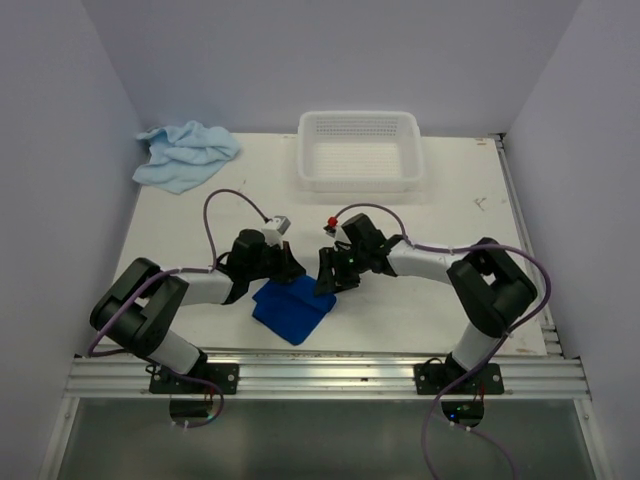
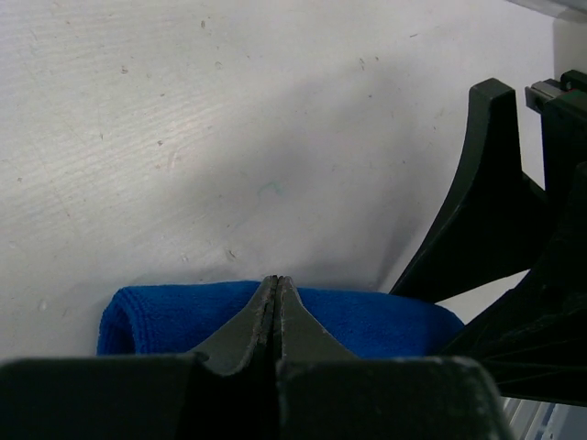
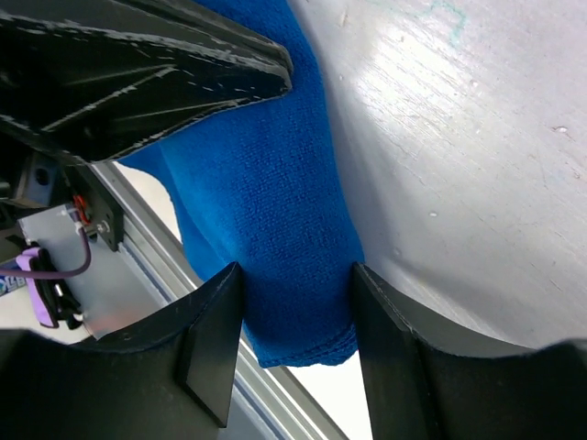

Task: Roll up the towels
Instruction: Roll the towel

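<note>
The dark blue towel lies near the table's front edge, between the two arms, with its far edge rolled into a thick fold. My left gripper is shut, its tips pressed together against that fold with no cloth between them. My right gripper straddles the right end of the roll. Its jaws touch the cloth on both sides. The pale blue towel lies crumpled at the far left corner, away from both grippers.
A white perforated basket stands at the back centre. Grey walls enclose the table on the left, right and back. An aluminium rail runs along the front edge, just below the dark towel. The two grippers sit close together.
</note>
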You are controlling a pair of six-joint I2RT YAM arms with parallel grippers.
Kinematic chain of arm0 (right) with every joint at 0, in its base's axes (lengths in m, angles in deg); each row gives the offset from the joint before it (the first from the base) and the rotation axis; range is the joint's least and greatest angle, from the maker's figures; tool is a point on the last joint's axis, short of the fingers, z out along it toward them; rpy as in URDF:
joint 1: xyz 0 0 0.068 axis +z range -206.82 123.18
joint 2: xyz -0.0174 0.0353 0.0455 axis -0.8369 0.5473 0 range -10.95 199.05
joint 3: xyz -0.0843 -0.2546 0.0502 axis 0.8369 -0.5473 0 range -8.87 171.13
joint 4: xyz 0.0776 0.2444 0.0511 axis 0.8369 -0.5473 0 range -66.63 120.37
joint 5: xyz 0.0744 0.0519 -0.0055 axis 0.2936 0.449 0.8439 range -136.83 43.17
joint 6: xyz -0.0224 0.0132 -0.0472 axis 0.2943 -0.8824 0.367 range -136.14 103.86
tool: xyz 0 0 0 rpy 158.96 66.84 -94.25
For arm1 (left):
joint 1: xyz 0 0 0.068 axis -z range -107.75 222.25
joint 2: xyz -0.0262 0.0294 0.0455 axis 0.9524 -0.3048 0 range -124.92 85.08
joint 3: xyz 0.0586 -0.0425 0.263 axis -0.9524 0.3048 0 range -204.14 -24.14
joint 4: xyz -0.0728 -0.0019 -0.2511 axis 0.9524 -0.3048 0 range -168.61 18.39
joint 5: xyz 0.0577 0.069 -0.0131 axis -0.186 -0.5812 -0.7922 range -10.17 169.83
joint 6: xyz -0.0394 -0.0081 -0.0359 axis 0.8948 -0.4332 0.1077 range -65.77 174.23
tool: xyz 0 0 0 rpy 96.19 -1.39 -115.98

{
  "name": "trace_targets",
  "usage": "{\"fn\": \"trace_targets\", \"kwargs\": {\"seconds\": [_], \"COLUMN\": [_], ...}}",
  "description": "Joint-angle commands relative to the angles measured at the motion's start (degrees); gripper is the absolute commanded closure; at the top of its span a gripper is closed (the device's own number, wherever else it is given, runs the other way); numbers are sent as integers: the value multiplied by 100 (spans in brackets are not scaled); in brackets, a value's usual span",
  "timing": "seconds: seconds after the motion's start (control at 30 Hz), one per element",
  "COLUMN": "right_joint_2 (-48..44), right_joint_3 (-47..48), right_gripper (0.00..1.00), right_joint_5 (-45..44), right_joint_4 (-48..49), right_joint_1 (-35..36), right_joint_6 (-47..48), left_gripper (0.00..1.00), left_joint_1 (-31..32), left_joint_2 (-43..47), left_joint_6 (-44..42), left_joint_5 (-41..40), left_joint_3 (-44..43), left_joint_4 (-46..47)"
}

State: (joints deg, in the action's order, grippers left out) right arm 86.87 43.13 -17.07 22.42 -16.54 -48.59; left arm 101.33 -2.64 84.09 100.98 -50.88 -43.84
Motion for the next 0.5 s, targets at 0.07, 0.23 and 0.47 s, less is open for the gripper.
{"fn": "trace_targets", "kwargs": {"seconds": [0.07, 0.23, 0.47], "right_joint_2": [167, 44, -474], "right_joint_3": [-182, -235, -42], "right_gripper": [48, 59, 72], "right_joint_5": [4, -496, -1436], "right_joint_4": [83, -31, -532], "right_joint_1": [173, 323, 700], "right_joint_6": [203, 335, 581], "left_gripper": [100, 100, 100], "left_joint_1": [27, 27, 19], "left_joint_2": [185, 194, 150], "left_joint_6": [-297, -332, -280], "left_joint_5": [-198, -251, -313], "left_joint_3": [-6, -77, -366], "left_joint_4": [-96, -237, -465]}}
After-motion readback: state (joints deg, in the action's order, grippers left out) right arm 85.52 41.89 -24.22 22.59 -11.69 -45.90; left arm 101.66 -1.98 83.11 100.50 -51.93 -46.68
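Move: The blue towel's rolled right end sits between the right hand's half-open fingers, its middle about 1 cm back and 1 cm below. From that hand the towel's loose flat part lies some 8 cm back and 7 cm to the left, 4 cm lower. The shut left gripper is about 6 cm ahead and 5 cm left of it; from the left hand the rolled end is about 7 cm back, 6 cm right and slightly lower. The right hand eases back and down about 1.5 cm, closing its fingers to pinch the roll's right end. ##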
